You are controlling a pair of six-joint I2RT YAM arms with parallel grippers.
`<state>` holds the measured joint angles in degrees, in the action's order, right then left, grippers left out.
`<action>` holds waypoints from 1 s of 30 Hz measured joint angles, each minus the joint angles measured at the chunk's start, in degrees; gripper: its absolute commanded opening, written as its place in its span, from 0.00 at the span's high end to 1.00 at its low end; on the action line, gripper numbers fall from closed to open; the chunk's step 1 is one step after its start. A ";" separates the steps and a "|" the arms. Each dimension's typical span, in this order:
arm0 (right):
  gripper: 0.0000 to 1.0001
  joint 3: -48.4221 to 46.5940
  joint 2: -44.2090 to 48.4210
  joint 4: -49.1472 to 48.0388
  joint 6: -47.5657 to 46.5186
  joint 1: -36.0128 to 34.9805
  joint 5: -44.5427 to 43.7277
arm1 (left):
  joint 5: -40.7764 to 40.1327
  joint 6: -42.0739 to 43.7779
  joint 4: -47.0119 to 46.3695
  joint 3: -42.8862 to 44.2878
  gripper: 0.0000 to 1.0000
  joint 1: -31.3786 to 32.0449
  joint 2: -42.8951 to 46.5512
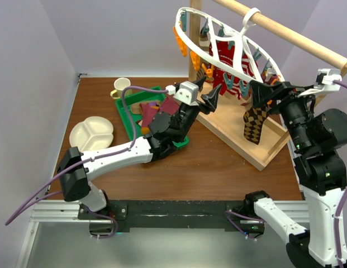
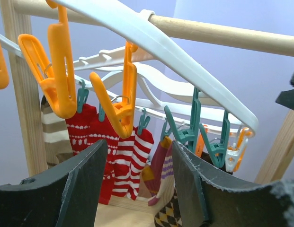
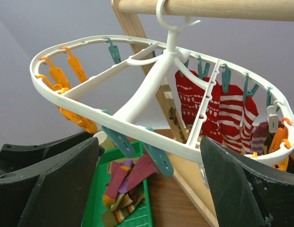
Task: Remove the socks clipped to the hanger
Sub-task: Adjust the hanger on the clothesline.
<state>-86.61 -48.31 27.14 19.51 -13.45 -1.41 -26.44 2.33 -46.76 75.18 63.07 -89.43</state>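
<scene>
The white oval hanger (image 1: 240, 47) hangs by its hook from a wooden rail. Red patterned and striped socks (image 1: 232, 61) are clipped along its far side, and an argyle sock (image 1: 255, 124) dangles at the right end. My left gripper (image 1: 207, 91) is open just left of the rack, below its rim. In the left wrist view a red-striped sock (image 2: 132, 161) and a maroon sock (image 2: 162, 163) hang beyond the empty left gripper (image 2: 139, 184). My right gripper (image 1: 271, 92) is open beside the argyle sock. In its wrist view the right gripper (image 3: 149, 179) holds nothing, with the hanger (image 3: 137, 106) above.
A green tray (image 1: 122, 120) at the left holds several loose socks (image 1: 153, 111). A white divided plate (image 1: 92, 133) and a cup (image 1: 121, 86) sit near it. The wooden stand base (image 1: 240, 134) carries the rail (image 1: 285, 30). Empty orange clips (image 2: 120, 113) and teal clips (image 2: 189, 132) dangle.
</scene>
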 measured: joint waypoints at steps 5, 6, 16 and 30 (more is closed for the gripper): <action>0.08 0.72 1.20 -0.13 0.39 0.00 -0.57 | -0.35 1.73 -2.19 1.25 0.41 -0.04 -1.77; 0.08 0.85 1.38 -0.13 0.44 0.00 -0.57 | -0.42 1.88 -2.43 1.40 0.41 -0.04 -1.86; 0.08 1.81 2.71 -0.13 1.07 0.00 -0.57 | -0.83 4.33 -6.54 3.93 0.41 -0.04 -2.25; 0.08 2.73 4.24 0.35 1.46 0.00 -0.68 | -1.31 6.32 -7.96 6.08 0.72 -0.04 -4.74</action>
<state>-83.88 -44.07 27.49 20.97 -13.45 -2.09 -27.75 8.64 -54.72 81.25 63.02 -94.17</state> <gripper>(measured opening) 0.922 0.368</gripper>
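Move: The orange clip nearest the left hand hangs from the hanger's front rim, about 4 cm above that hand and 2 cm ahead, neither left nor right. From the left hand, the next orange clip is some 5 cm ahead and 4 cm left, while the near teal clip is 6 cm right and 1 cm back, both about 4 cm up. From the right hand, the nearest orange clip lies some 14 cm left and 7 cm ahead, roughly level. The left hand rises about 4 cm and pinches the orange clip; the open right hand backs off 2 cm. ##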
